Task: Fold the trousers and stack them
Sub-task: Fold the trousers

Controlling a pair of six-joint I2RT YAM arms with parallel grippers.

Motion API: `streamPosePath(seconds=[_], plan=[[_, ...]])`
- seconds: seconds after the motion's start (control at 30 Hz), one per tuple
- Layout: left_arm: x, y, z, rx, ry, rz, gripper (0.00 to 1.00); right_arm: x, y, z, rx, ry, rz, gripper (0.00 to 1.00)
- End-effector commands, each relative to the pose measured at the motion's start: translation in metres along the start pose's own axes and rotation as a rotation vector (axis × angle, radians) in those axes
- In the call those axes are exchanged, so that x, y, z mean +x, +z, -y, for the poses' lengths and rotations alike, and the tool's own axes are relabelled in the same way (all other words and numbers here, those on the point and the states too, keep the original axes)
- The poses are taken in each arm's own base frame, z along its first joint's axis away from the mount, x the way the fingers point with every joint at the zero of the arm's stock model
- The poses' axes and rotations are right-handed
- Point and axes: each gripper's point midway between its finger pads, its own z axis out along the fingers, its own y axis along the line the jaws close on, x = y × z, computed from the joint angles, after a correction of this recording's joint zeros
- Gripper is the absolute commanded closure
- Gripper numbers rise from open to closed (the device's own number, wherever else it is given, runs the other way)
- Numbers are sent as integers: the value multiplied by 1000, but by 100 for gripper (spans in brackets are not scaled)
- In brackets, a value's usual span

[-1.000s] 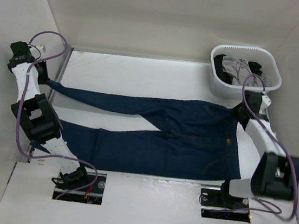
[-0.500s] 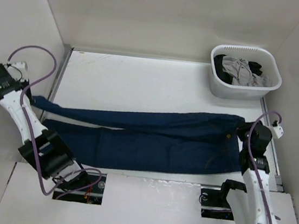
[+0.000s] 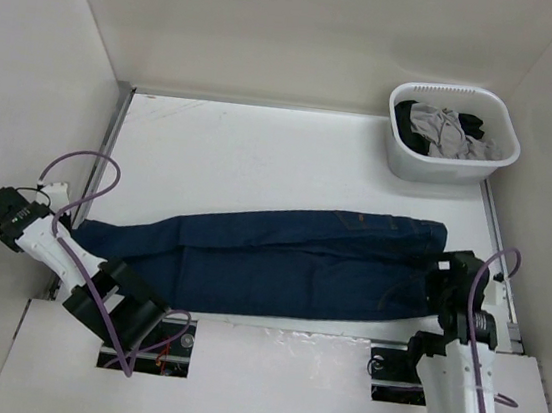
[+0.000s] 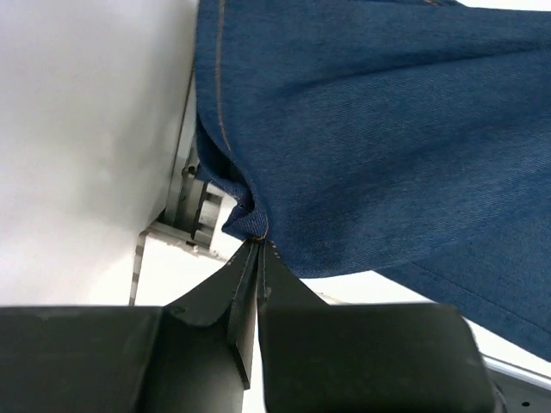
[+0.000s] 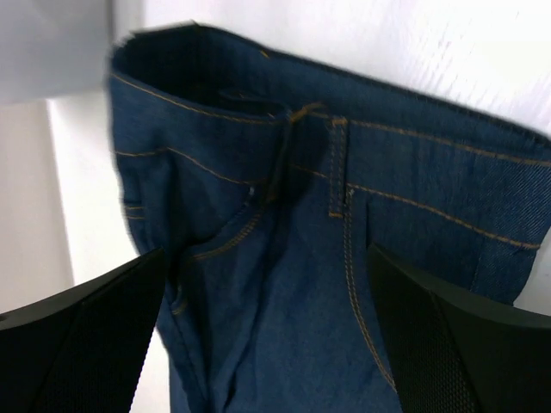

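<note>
The trousers [image 3: 280,257] are dark navy jeans with orange stitching. They lie folded lengthwise across the near part of the table, one leg over the other, waist at the right. My left gripper [image 3: 78,235] is at the leg ends. In the left wrist view it [image 4: 256,245] is shut on the hem of a trouser leg [image 4: 362,129]. My right gripper [image 3: 445,280] is at the waist end. In the right wrist view it [image 5: 267,255] is open and empty, with its fingers on either side above the waistband and belt loops [image 5: 336,155].
A white basket [image 3: 403,160] stands at the back right with grey and black garments [image 3: 445,127] in it. Metal rails run along the table's left edge [image 3: 113,136] and right edge [image 3: 497,254]. White walls enclose the table.
Both arms have pulled the far leg and the far waist edge toward the near side, so the spread legs now lie one over the other. The right gripper has let go of the waist.
</note>
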Motion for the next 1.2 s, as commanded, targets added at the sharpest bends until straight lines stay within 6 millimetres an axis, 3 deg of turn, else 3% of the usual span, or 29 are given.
streamPosePath(seconds=[0.0, 0.13, 0.33, 0.47, 0.63, 0.67, 0.73, 0.83, 0.93, 1.03, 1.1, 1.17], plan=[[-14, -2, 4, 11, 59, 67, 100, -3, 4, -35, -53, 62, -10, 0], [-20, -2, 1, 12, 52, 79, 99, -2, 17, -80, -98, 99, -63, 0], [-27, -6, -6, -7, 49, 95, 99, 2, 28, -112, -102, 186, -106, 0], [-22, -5, -9, -16, 32, 92, 99, 12, 45, -104, -26, 184, -138, 0], [-22, -7, -11, -24, 20, 95, 99, 1, 71, -99, 9, 213, -101, 1], [-23, -7, -12, -27, 20, 96, 99, -3, 75, -101, 3, 211, -92, 8], [-24, -9, -14, -33, 23, 99, 99, -11, 84, -105, 0, 187, -75, 37], [-30, -12, -20, -49, 26, 113, 99, -23, 86, -114, -20, 92, -48, 97], [-43, -20, -30, -81, 27, 153, 99, -37, 68, -146, -136, -85, -17, 100], [-62, -32, -41, -112, 7, 212, 100, -40, 26, -178, -311, -262, 19, 100], [-65, -37, -44, -116, 4, 221, 100, -38, 3, -168, -348, -300, 39, 100], [-61, -37, -47, -124, 7, 211, 100, -28, -8, -124, -279, -270, 14, 100]])
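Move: The upper waistband corner of the trousers lies about 11 cm ahead of the open right gripper, 1 cm to its right and 2 cm below. The laundry basket stands some 22 cm straight beyond that corner, its middle about 6 cm higher; the lower waistband corner lies roughly 12 cm behind the gripper and 2 cm to its right. The shut left gripper already holds the leg hem, with the upper corner about 90 cm to its right, 10 cm farther out and 3 cm lower. Send the open right gripper about 11 cm forward over the waist end, rising a little and then dipping onto the upper waistband corner. Shut the fingers on it and lift some 11 cm, tipping the fingertips up and turning them left. Keep the left gripper's pinch on the hem nearly still meanwhile, then raise it about 4 cm and draw it left as the right lifts. ##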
